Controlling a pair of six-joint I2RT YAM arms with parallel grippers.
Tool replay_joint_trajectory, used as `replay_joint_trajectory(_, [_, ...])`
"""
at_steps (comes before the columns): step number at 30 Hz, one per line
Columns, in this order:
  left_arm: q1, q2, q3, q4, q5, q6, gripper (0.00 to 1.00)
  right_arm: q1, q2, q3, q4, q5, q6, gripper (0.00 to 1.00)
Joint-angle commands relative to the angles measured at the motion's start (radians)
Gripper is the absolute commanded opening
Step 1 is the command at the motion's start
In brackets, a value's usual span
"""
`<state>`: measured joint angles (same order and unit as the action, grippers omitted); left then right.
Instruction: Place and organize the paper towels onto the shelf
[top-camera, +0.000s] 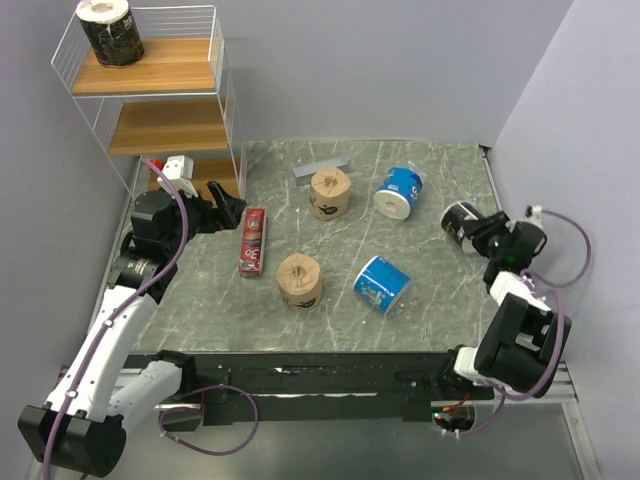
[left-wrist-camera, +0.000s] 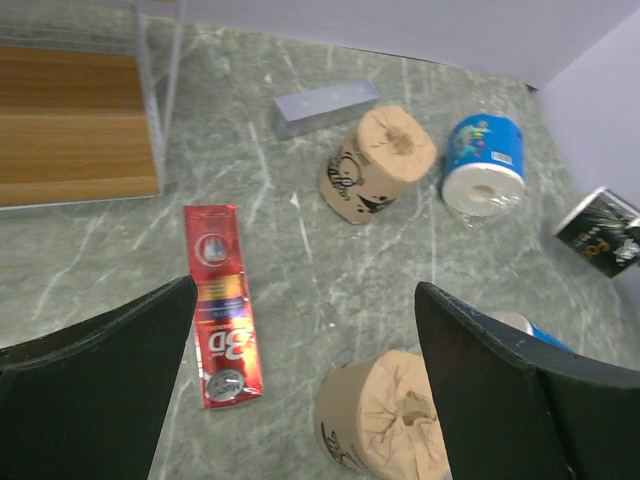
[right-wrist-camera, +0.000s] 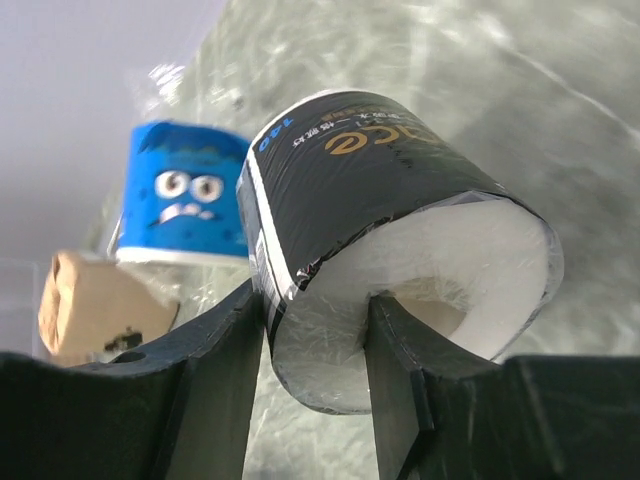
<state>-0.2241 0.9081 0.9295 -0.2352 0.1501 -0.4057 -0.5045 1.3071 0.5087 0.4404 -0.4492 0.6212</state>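
Note:
My right gripper is shut on a black paper towel roll lifted over the table's right side, one finger inside its core and one on its outer wall. Another black roll stands on the top board of the white wire shelf at the far left. Two tan rolls and two blue rolls sit mid-table. My left gripper hangs open in front of the shelf, above and just left of the nearer tan roll.
A flat red box lies beside the left gripper. A grey bar rests at the back near the far tan roll. The shelf's middle and bottom boards carry no rolls. Walls close off the left, back and right.

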Motion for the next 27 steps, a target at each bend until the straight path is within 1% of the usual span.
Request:
replay_joint_trajectory(1, [-0.001,-0.035,0.032,-0.015,-0.142,0.001,0.96,0.139,-0.106,0.175,-0.175,0.089,-0.178,0.26])
replay_joint_trajectory(2, [-0.003,-0.04,0.034,-0.021,-0.145,-0.002,0.97,0.165,-0.124,0.203,-0.246,0.115,-0.201,0.26])
replay_joint_trajectory(4, [-0.001,-0.06,0.037,-0.032,-0.226,-0.008,0.96,0.225,-0.14,0.285,-0.322,0.141,-0.258,0.25])
replay_joint_trajectory(5, [-0.001,-0.067,0.037,-0.036,-0.247,-0.01,0.96,0.282,-0.156,0.31,-0.385,0.17,-0.268,0.25])
replay_joint_trajectory(7, [-0.003,-0.087,0.038,-0.047,-0.283,-0.025,0.96,0.343,-0.172,0.382,-0.431,0.19,-0.304,0.25])
replay_joint_trajectory(8, [-0.003,-0.09,0.043,-0.055,-0.349,-0.044,0.96,0.418,-0.181,0.408,-0.46,0.196,-0.316,0.25])
replay_joint_trajectory(9, [-0.003,-0.095,0.07,-0.079,-0.391,-0.074,0.97,0.455,-0.183,0.437,-0.507,0.207,-0.343,0.25])
replay_joint_trajectory(10, [-0.003,-0.098,0.092,-0.151,-0.441,-0.147,0.96,0.499,-0.18,0.503,-0.541,0.216,-0.36,0.24])
replay_joint_trajectory(11, [-0.001,-0.1,0.115,-0.188,-0.502,-0.18,0.97,0.555,-0.164,0.537,-0.571,0.228,-0.376,0.24])
replay_joint_trajectory(12, [-0.001,-0.103,0.156,-0.219,-0.511,-0.203,0.96,0.651,-0.155,0.568,-0.619,0.256,-0.409,0.24])
replay_joint_trajectory(14, [-0.001,-0.117,0.193,-0.282,-0.515,-0.216,0.96,0.743,-0.119,0.657,-0.652,0.282,-0.452,0.24])
replay_joint_trajectory(15, [-0.001,-0.126,0.23,-0.295,-0.512,-0.217,0.96,0.846,-0.1,0.691,-0.699,0.302,-0.469,0.24])
replay_joint_trajectory(16, [-0.001,-0.146,0.245,-0.306,-0.511,-0.216,0.96,0.892,-0.059,0.762,-0.719,0.319,-0.489,0.24])
replay_joint_trajectory(17, [-0.001,-0.155,0.264,-0.334,-0.514,-0.217,0.96,0.952,-0.034,0.799,-0.744,0.339,-0.53,0.24])
replay_joint_trajectory(18, [-0.001,-0.178,0.302,-0.346,-0.526,-0.223,0.97,1.045,-0.008,0.879,-0.768,0.384,-0.55,0.24])
replay_joint_trajectory(20, [-0.001,-0.201,0.339,-0.381,-0.541,-0.234,0.97,1.133,0.073,0.95,-0.819,0.412,-0.596,0.24])
replay_joint_trajectory(21, [-0.001,-0.221,0.389,-0.403,-0.561,-0.255,0.96,1.171,0.099,0.977,-0.824,0.431,-0.606,0.25])
replay_joint_trajectory(22, [-0.001,-0.233,0.414,-0.415,-0.558,-0.257,0.96,1.243,0.15,1.022,-0.818,0.447,-0.612,0.25])
replay_joint_trajectory(24, [-0.001,-0.264,0.471,-0.418,-0.544,-0.248,0.97,1.306,0.205,1.086,-0.816,0.448,-0.666,0.25])
replay_joint_trajectory(25, [-0.001,-0.27,0.488,-0.42,-0.534,-0.239,0.96,1.363,0.269,1.117,-0.822,0.448,-0.682,0.25])
replay_joint_trajectory(27, [-0.003,-0.275,0.54,-0.441,-0.524,-0.226,0.96,1.422,0.338,1.184,-0.861,0.494,-0.742,0.26])
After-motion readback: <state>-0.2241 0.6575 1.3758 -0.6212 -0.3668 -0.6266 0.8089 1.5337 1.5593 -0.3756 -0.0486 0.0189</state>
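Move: The right hand already holds the black paper towel roll; the shelf rack lies about 70 cm to its left and 18 cm ahead, its middle board roughly 12 cm higher. On the way, the far blue roll is some 15 cm left and 14 ahead, the near blue roll 20 left and 10 back, the red box about 53 left and 3 ahead, all lower. From the left hand, the same board is about 15 cm left, 23 ahead and 5 below. Keep the right gripper's pinch on the black roll's wall and sweep it about 44 cm left towards the shelf rack, climbing some 20 cm early on to pass above the rolls on the table, and swing the fingers round counter-clockwise by roughly 60 degrees with a roll of the wrist. Meanwhile pull the empty, open left gripper up, left and back, clear of the way. ##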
